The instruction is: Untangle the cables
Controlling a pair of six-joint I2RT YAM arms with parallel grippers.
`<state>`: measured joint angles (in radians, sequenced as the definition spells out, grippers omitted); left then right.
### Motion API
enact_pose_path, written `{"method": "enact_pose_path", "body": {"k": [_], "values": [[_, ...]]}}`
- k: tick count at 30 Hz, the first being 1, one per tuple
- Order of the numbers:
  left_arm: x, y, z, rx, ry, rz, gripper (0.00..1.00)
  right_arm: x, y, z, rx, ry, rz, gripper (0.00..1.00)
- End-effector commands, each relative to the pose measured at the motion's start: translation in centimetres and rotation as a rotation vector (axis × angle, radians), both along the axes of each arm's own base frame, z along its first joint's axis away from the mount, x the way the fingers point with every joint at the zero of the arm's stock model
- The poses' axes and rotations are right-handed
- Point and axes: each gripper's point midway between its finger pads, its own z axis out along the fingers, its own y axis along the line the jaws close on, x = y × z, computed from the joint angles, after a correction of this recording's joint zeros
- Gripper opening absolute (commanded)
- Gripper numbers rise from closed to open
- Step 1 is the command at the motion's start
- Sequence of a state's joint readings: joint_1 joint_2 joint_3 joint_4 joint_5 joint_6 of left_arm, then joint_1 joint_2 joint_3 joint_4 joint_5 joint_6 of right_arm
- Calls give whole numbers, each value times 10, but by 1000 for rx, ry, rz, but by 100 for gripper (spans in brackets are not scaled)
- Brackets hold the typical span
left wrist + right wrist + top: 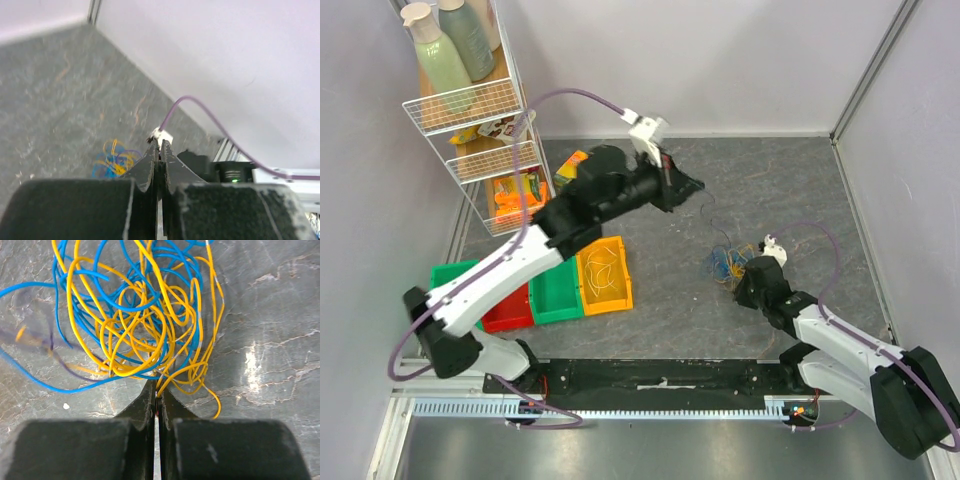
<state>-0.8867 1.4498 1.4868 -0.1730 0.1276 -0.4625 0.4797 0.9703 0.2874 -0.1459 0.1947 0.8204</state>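
Observation:
The cables [725, 262] lie as a tangled bunch of yellow and blue wire loops on the grey floor, right of centre. In the right wrist view the cables [140, 320] fill the upper half, and my right gripper [158, 389] is shut on a yellow strand at the bunch's near edge. From above, the right gripper [740, 275] touches the bunch. My left gripper [692, 186] hangs higher, up and to the left of it. Its jaws are shut in the left wrist view, left gripper [159, 145], with a thin purple wire held between them. The cables [114, 161] show blurred below it.
A white wire shelf [470, 100] with bottles and packets stands at the back left. Red [505, 310], green [555, 290] and orange [603, 275] bins sit under the left arm, the orange one holding yellow wires. Walls close in behind and on the right.

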Motion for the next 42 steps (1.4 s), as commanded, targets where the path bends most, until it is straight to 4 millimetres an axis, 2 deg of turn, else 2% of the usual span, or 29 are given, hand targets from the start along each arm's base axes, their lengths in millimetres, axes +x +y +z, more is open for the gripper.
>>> {"method": "enact_pose_path", "body": {"k": [1,5,7,12,16,19,25,26,27,28,31,34,37,39,42], "values": [[-24,47,91,-91,-173,43,2,11,-14,9,-29,-32,-72,3],[-60,81,167,-204,-279,14,2,22,-34,13,-51,-31,-132,3],[-76,98,194,-249,-314,4,2,29,-45,14,-63,-20,-161,3],[-111,139,243,-339,-398,4,2,50,-80,19,-77,1,-272,3],[-125,179,267,-368,-462,85,2,64,-106,21,-100,25,-329,7],[-134,197,272,-388,-473,115,2,70,-125,21,-109,40,-381,11],[-138,202,260,-380,-450,111,2,82,-141,20,-221,86,-351,11],[-137,203,257,-377,-448,122,2,84,-142,19,-233,98,-342,14],[-137,207,257,-379,-454,132,2,87,-139,20,-233,111,-302,18],[-135,207,252,-373,-451,141,2,87,-136,18,-230,133,-275,25],[-133,198,236,-350,-423,116,2,87,-123,33,-227,98,-201,50],[-134,188,228,-345,-398,79,2,86,-89,68,-255,-11,-88,65],[-135,184,227,-345,-394,58,2,76,-44,107,-277,-107,45,81],[-136,180,226,-343,-387,42,2,69,-31,128,-255,-151,77,84],[-136,164,232,-348,-381,-14,2,64,-27,146,-220,-191,90,87]]}}
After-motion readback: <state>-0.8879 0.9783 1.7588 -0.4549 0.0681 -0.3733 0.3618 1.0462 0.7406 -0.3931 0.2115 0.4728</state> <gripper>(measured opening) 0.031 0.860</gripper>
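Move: My left hand, high up with the purple cable in its shut fingers, has the orange bin about 18 cm to its left, level fore and aft and some 35 cm lower; the green bin is 29 cm left and 2 cm back. The tangle lies about 2 cm ahead of it, 11 cm right and 36 cm down. From my right hand, low and pinching a yellow strand, the tangle's middle is roughly 5 cm ahead, 2 cm left. I keep my left grip on the purple cable and haul it about 27 cm up while swinging left and back, away from the tangle, then ease down some 5 cm. Meanwhile my right hand, still pinching yellow, drags the tangle about 13 cm right and 8 cm forward, opens to let go, then rises about 10 cm, swinging back left. ##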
